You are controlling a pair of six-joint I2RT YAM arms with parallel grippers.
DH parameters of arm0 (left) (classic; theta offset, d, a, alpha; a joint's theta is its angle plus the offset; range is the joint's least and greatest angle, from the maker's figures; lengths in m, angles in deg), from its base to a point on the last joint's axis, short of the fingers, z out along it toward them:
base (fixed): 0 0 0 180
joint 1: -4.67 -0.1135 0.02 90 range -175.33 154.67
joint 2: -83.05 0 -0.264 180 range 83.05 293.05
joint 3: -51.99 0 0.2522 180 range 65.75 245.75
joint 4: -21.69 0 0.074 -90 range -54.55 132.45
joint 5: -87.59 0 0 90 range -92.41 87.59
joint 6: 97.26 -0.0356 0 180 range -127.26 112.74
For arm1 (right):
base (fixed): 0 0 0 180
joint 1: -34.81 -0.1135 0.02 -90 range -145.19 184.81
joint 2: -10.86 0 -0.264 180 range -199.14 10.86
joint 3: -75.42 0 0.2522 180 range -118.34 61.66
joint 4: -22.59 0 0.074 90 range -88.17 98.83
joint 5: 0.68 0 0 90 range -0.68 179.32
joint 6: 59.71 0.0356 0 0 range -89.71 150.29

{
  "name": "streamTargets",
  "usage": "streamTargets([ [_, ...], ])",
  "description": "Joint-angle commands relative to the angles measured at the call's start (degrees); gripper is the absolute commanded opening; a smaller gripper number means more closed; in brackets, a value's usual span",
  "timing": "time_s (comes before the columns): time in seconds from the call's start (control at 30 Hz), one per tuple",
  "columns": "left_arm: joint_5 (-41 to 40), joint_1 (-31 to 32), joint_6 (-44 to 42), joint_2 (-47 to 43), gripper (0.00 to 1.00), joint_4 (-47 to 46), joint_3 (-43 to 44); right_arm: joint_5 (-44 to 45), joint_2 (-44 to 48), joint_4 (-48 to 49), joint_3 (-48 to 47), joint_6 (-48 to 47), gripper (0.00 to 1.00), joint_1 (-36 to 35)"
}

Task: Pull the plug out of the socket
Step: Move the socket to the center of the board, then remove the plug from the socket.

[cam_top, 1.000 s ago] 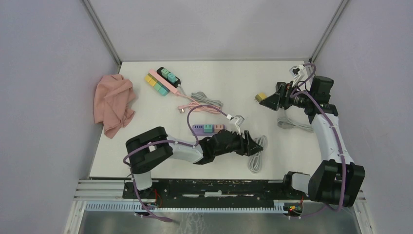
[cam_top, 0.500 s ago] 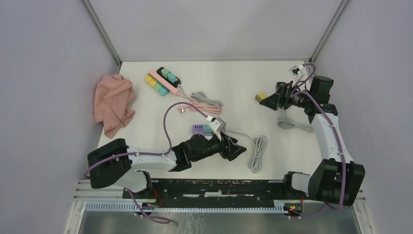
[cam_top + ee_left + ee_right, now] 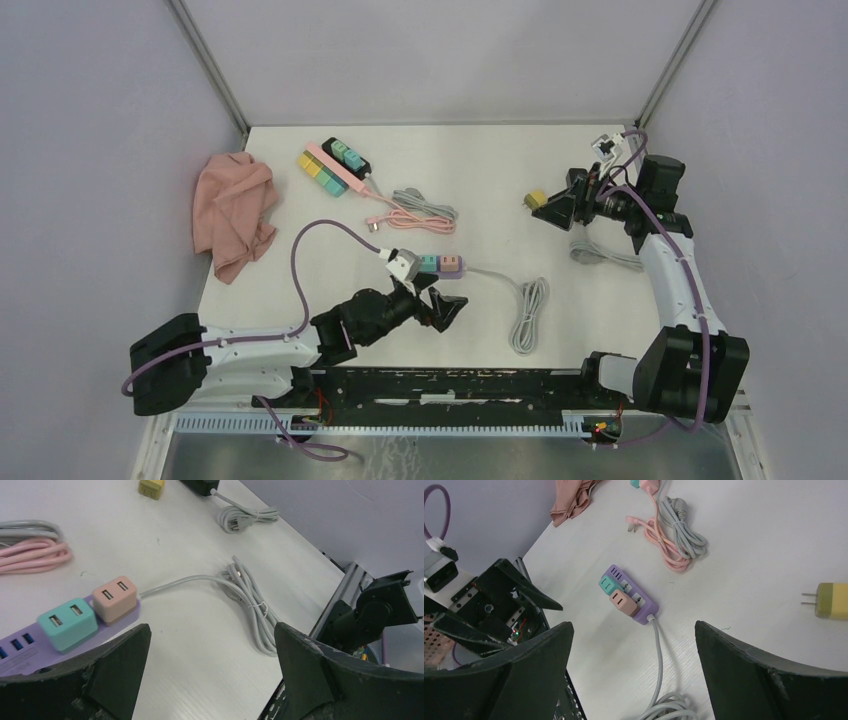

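Note:
The purple socket strip (image 3: 430,264) lies in the middle of the table with a teal plug (image 3: 67,622) and a pink plug (image 3: 115,597) seated in it. My left gripper (image 3: 437,298) hovers just in front of the strip, open and empty; in the left wrist view the left gripper (image 3: 212,675) has table and the strip's grey cable between its fingers. A loose yellow plug (image 3: 537,200) lies on the table at the right. My right gripper (image 3: 552,208) stands open and empty beside it. From the right wrist the strip (image 3: 629,600) and the yellow plug (image 3: 831,600) both show.
The strip's grey cable ends in a coil (image 3: 527,315) to its right. A second strip with plugs (image 3: 335,165) and pink and grey cable coils (image 3: 420,210) lie at the back. A pink cloth (image 3: 235,210) sits far left. Another grey cable (image 3: 600,250) lies by the right arm.
My left arm has swung left, away from the grey coil, to just in front of the strip, and its jaws have widened. The right arm has not moved.

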Motion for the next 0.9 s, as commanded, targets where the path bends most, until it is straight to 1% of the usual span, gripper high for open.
streamTargets([
  [0.0, -5.88, -0.92, -4.26, -4.19, 0.99, 3.36, -0.93, -5.78, 1.94, -1.52, -0.32, -8.53, 0.98, -0.72],
  [0.1, -7.76, -1.12, -6.24, -6.66, 0.99, 8.46, -0.26, -7.39, 2.03, -14.23, -4.42, -21.87, 0.99, -1.65],
  [0.17, -9.2, -1.08, -7.93, -7.58, 0.99, 12.11, 0.33, -10.98, 1.23, -23.5, -7.12, -33.07, 1.0, -1.75],
  [0.33, -12.37, -1.13, -10.21, -8.78, 0.99, 15.57, 0.69, -18.57, -4.0, -47.36, -13.72, -59.76, 1.0, -1.93],
  [0.37, -12.94, -1.12, -10.04, -8.87, 0.99, 15.77, 0.46, -19.15, -5.7, -53.25, -15.57, -67.32, 1.0, -2.28],
  [0.47, -13.66, -1.15, -8.8, -8.74, 0.99, 15.92, -0.12, -17.47, -11.61, -77.8, -22.99, -96.15, 1.0, -6.21],
  [0.5, -13.68, -1.13, -8.39, -8.65, 0.99, 15.87, -0.29, -16.73, -13.95, -83.48, -25.09, -102.27, 1.0, -8.19],
  [0.6, -13.94, -1.13, -7.54, -8.66, 0.99, 16.16, -0.71, -13.11, -17.78, -84.52, -28.53, -102.59, 1.0, -13.69],
  [0.67, -14.37, -1.13, -7.3, -9.13, 0.99, 16.47, -1.03, -10.51, -19.61, -84.08, -30.19, -103.52, 1.0, -17.65],
  [0.7, -14.75, -1.17, -7.15, -9.59, 0.99, 16.8, -1.28, -9.2, -20.49, -83.12, -31.18, -102.52, 1.0, -18.99],
  [0.77, -15.06, -1.1, -6.69, -10.72, 0.99, 17.45, -1.82, -6.16, -21.34, -77.97, -32.84, -95.79, 1.0, -21.61],
  [0.8, -15.28, -1.12, -6.32, -11.35, 0.99, 17.76, -2.21, -3.5, -21.11, -73.17, -33.0, -89.49, 1.0, -23.0],
  [0.87, -15.81, -1.17, -5.57, -12.62, 0.99, 18.14, -3.05, 4.48, -18.59, -58.31, -30.64, -73.43, 1.0, -26.17],
])
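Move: Ahead of the left hand by about 12 cm, 5 cm to its left and 13 cm below lies the purple socket, carrying the teal and peach plugs. Its coiled grey cord lies 19 cm right of that hand and 2 cm back; the pink cord is 24 cm ahead, 7 cm left. From the right hand the socket is some 24 cm left, 4 cm back and 20 cm below, and the yellow plug is 13 cm ahead, 4 cm right. Swinging in from the yellow plug's side, the right hand goes about 10 cm left and 8 cm back towards the socket, turning roughly 50 degrees counter-clockwise, after a small rise and dip. The left hand slides some 7 cm left along the socket's near side, sinking 3 cm, easing slightly forward and turning a little counter-clockwise. Both stay wide open, touching nothing. ##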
